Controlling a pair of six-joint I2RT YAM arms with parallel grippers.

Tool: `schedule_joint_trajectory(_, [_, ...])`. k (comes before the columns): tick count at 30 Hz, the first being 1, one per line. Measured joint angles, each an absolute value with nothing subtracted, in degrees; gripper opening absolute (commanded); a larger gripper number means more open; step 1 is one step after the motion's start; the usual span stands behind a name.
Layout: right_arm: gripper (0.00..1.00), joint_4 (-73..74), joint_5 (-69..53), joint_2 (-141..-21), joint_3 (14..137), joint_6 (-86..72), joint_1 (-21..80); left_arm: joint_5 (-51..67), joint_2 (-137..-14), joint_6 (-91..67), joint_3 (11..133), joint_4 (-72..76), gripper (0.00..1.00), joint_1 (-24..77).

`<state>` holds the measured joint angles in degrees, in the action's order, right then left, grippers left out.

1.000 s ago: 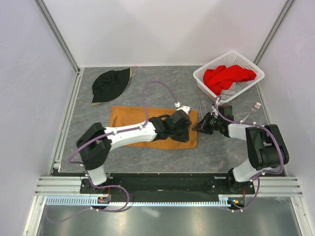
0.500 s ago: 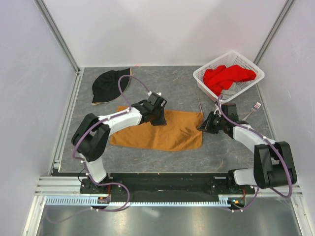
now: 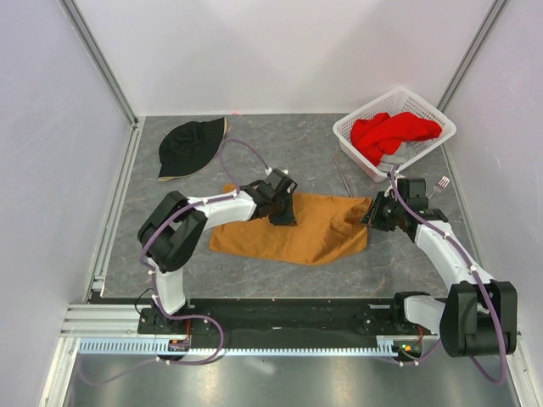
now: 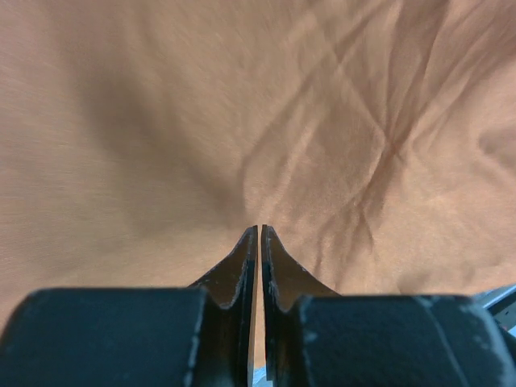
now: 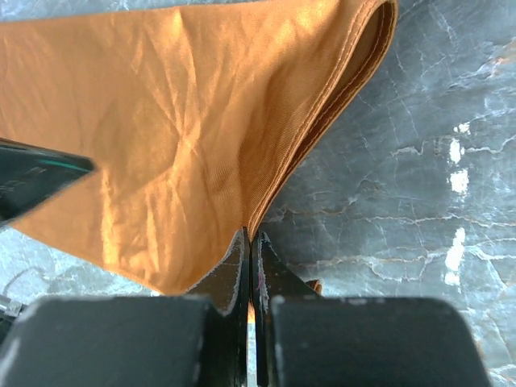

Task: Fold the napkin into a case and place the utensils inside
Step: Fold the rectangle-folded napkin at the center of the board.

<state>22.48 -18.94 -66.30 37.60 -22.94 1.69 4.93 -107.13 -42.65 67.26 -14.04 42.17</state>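
The shiny orange-brown napkin (image 3: 297,231) lies rumpled and folded over on the grey table, between the two arms. My left gripper (image 3: 285,215) rests on its upper middle. In the left wrist view the left gripper (image 4: 260,228) has its jaws pinched together on the napkin (image 4: 242,105), which fills the view. My right gripper (image 3: 372,219) is shut on the napkin's right edge. The right wrist view shows the right gripper (image 5: 248,232) clamping the layered edge of the napkin (image 5: 177,121). The fork (image 3: 439,185) lies at the far right, and the thin knife (image 3: 344,180) just above the napkin.
A white basket (image 3: 428,108) holding a red cloth (image 3: 392,131) stands at the back right. A black hat (image 3: 191,146) lies at the back left. White walls and metal rails enclose the table (image 3: 288,144).
The napkin has been pulled to the right and reshaped. My right gripper moved right with its edge. My left gripper shifted to the upper middle of the cloth and closed.
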Motion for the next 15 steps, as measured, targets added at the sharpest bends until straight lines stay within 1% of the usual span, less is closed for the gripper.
schedule_joint_trajectory(9, [0.00, 28.45, -17.67, -64.01, 47.05, -20.75, 2.70, 6.28, -111.28, -49.52, 66.11, -7.01, 0.09, 49.45])
schedule_joint_trajectory(13, [0.00, 28.47, -18.06, -64.03, 49.91, -20.88, 6.00, 6.57, -111.83, -52.58, 65.67, -4.32, 0.10, 52.80])
schedule_joint_trajectory(15, [0.00, 28.10, -18.37, -64.82, 50.35, -21.45, 9.30, 6.85, -111.44, -53.78, 64.88, -3.81, 0.10, 53.60])
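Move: Under the left hand's almost shut tips, roughly 3 cm down, lies about the middle of the napkin. The right hand, some 8 cm above the board, already grips the napkin's right edge; the place this is being folded to, the napkin's middle, lies about 20 cm to its left, 2 cm ahead and 8 cm down. A slim utensil lies 15 cm ahead and 5 cm left of the right hand, and the fork 13 cm ahead and 23 cm right. Sinking about 2 cm onto the cloth, the left hand then keeps low and drags back and to the right with its fingers nearly shut, about 10 cm in all. The right hand keeps its pinch on the edge and raises it some 8 cm, its fingers tipping up about 10 degrees, then swings it nearly 4 cm left. ##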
